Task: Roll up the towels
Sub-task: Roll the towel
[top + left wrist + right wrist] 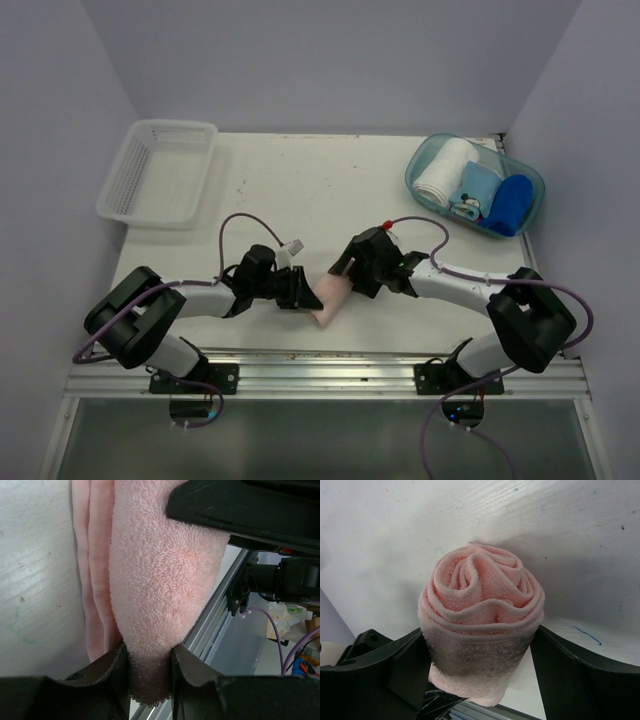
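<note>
A pink towel (329,298) lies rolled near the table's front edge between the two grippers. My right gripper (352,272) is closing around the roll; its wrist view shows the roll's spiral end (481,600) standing between the two black fingers (380,665). My left gripper (298,290) is shut on the towel's loose end, pinched tight between its pads (112,667), with the rest of the towel (160,565) stretching away toward the right gripper.
A white mesh basket (160,172) stands at the back left. A clear blue bin (476,186) at the back right holds a white roll, a light blue towel and a dark blue roll. The metal rail (320,365) runs along the front edge.
</note>
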Controlling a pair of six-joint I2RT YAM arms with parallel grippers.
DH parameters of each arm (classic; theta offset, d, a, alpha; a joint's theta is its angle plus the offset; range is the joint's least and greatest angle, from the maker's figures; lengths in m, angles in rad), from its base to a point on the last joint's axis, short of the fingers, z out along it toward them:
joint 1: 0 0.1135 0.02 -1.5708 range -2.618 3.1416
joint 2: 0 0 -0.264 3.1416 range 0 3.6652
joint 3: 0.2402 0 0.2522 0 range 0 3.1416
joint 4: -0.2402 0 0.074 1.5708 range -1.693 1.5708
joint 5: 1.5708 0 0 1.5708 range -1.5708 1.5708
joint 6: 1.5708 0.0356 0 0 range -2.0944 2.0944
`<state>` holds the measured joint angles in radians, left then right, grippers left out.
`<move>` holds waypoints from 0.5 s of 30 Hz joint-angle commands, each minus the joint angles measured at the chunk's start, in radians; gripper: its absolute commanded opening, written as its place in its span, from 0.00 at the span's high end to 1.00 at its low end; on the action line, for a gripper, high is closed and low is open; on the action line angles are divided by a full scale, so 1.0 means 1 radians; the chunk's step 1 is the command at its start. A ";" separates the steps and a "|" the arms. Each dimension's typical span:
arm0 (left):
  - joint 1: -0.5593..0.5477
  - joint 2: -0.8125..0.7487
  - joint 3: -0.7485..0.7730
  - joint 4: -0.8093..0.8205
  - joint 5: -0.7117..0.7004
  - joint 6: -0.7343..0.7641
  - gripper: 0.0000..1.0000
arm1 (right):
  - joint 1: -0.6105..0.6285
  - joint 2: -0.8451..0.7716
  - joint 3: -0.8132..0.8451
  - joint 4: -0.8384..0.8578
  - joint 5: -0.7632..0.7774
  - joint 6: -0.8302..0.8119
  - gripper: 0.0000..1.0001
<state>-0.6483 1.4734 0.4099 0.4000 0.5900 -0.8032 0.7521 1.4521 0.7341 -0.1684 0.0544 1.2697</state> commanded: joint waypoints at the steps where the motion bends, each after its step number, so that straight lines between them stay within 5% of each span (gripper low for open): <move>1: 0.021 0.019 -0.032 0.080 0.033 -0.059 0.75 | 0.015 0.014 -0.004 0.038 -0.015 0.036 0.23; 8: 0.042 0.036 -0.051 0.128 0.050 -0.105 0.73 | 0.046 0.070 0.004 0.041 0.013 0.049 0.30; 15: 0.042 -0.051 -0.026 0.010 0.002 -0.045 0.32 | 0.049 0.136 0.097 -0.051 0.041 0.008 0.57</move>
<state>-0.6151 1.4723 0.3664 0.4500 0.6216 -0.8749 0.7879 1.5585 0.7746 -0.1432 0.0612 1.3010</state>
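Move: The rolled pink towel's middle is some 4 cm to the right of the left hand and 2 cm farther out, a touch below it; the left fingers still hold the towel's near-left end. From the right hand, whose open fingers straddle the far end, that middle lies about 4 cm back, 4 cm left and 2 cm lower. Nothing else stands close by. Bring the right gripper about 2 cm left and 2 cm down over the far end of the pink roll without turning the wrist, and close its fingers to pinch the roll from both sides. Keep the left hand almost in place, then open its fingers by about a third of their range to let go of the near-left end. ##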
